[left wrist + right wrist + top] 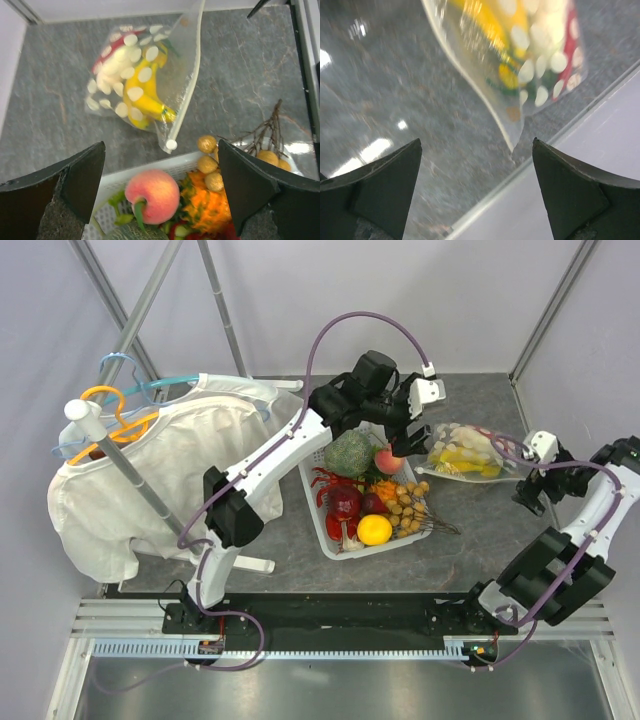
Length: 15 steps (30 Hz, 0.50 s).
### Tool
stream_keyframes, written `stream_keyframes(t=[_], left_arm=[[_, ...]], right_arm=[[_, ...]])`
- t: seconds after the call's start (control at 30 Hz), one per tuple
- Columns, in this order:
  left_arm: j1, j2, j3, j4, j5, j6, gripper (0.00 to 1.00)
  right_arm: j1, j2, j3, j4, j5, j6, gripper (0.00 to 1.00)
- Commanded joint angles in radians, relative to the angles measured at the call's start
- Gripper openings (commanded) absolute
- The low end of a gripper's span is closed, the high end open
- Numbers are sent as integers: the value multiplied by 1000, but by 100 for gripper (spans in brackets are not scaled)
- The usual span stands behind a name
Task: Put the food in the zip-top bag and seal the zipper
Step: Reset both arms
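Note:
The zip-top bag (463, 453) lies flat on the grey table, right of the white basket (322, 508). Through its dotted clear plastic I see the yellow banana bunch (145, 97) and the red chili pepper (111, 49). The zipper (193, 75) runs along the bag's right edge in the left wrist view, with its small white piece (171, 144) at the near end. My left gripper (412, 435) hovers open over the basket's far end, above a peach (151, 196). My right gripper (527, 490) stands open just right of the bag (530, 50), holding nothing.
The basket holds more toy food: a green melon (350, 452), a lemon (374, 529), a longan sprig (412, 508) and an orange dragon fruit (207, 205). A rack with a white garment (150, 475) fills the left side. The table's far edge and wall (580, 165) lie just beyond the bag.

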Motion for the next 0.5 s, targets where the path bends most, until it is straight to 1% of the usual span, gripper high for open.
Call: stream_keyframes(t=[0.0,0.03,0.07,0.1,0.17,0.2,0.23,0.27,0.3,0.33,0.37,0.4,0.43,0.47], left_arm=[[2,34,141,-223,-72,-101,100],[2,28,143,-257,-86,-104,100],[3,22,141,-272,-95,-104,100],[6,19,141,-288,-114,-106,100],[23,4,143,-332,-120,-110,100],[31,-3,144,-349,-112,-115,100],[42,-6,150,-364,-103,-121,100],[65,-10,156,-398,-98,-141,100],[77,-9,164,-416,-97,-151,100],[91,-10,175,-433,-95,-159,100],[120,-9,189,-453,-94,-185,100],[135,-18,192,-467,-92,-204,100],[151,-27,186,-472,-88,-211,100],[180,-36,181,-473,-85,-219,100]], right_arm=[[-4,-25,105,-147,-290,229,98],[-3,-14,129,-146,-331,284,98],[2,1,159,-143,-409,389,98],[8,37,226,-138,-442,458,98],[47,76,295,-117,-494,575,98],[66,105,352,-101,-518,700,98],[89,111,366,13,-516,793,98],[141,110,366,105,-508,927,98],[169,81,323,226,-439,1199,98],[198,52,274,376,-384,1370,98],[257,15,215,683,-321,1495,98],[288,-47,115,800,-248,1580,98],[321,-62,98,874,-154,1631,98],[391,-62,98,873,-108,1639,98]])
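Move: The filled zip-top bag lies roughly 11 cm ahead of the right hand and 11 cm to its left, some 16 cm below. From the left hand the bag is about 17 cm to the right, 2 cm farther out and 26 cm down. The peach in the basket sits almost straight under the left hand, some 20 cm down, with the melon about 11 cm to the left, level fore and aft and 20 cm below. Up and forward-left, the open, empty right hand climbs about 11 cm and comes over the bag's right end, its fingers swinging some 40 degrees from steeply down to flatter and leftward. The open left hand draws left about 8 cm, away from the bag and over the basket from peach towards melon, sinking some 3 cm as its fingers tip farther down; neither touches anything. ##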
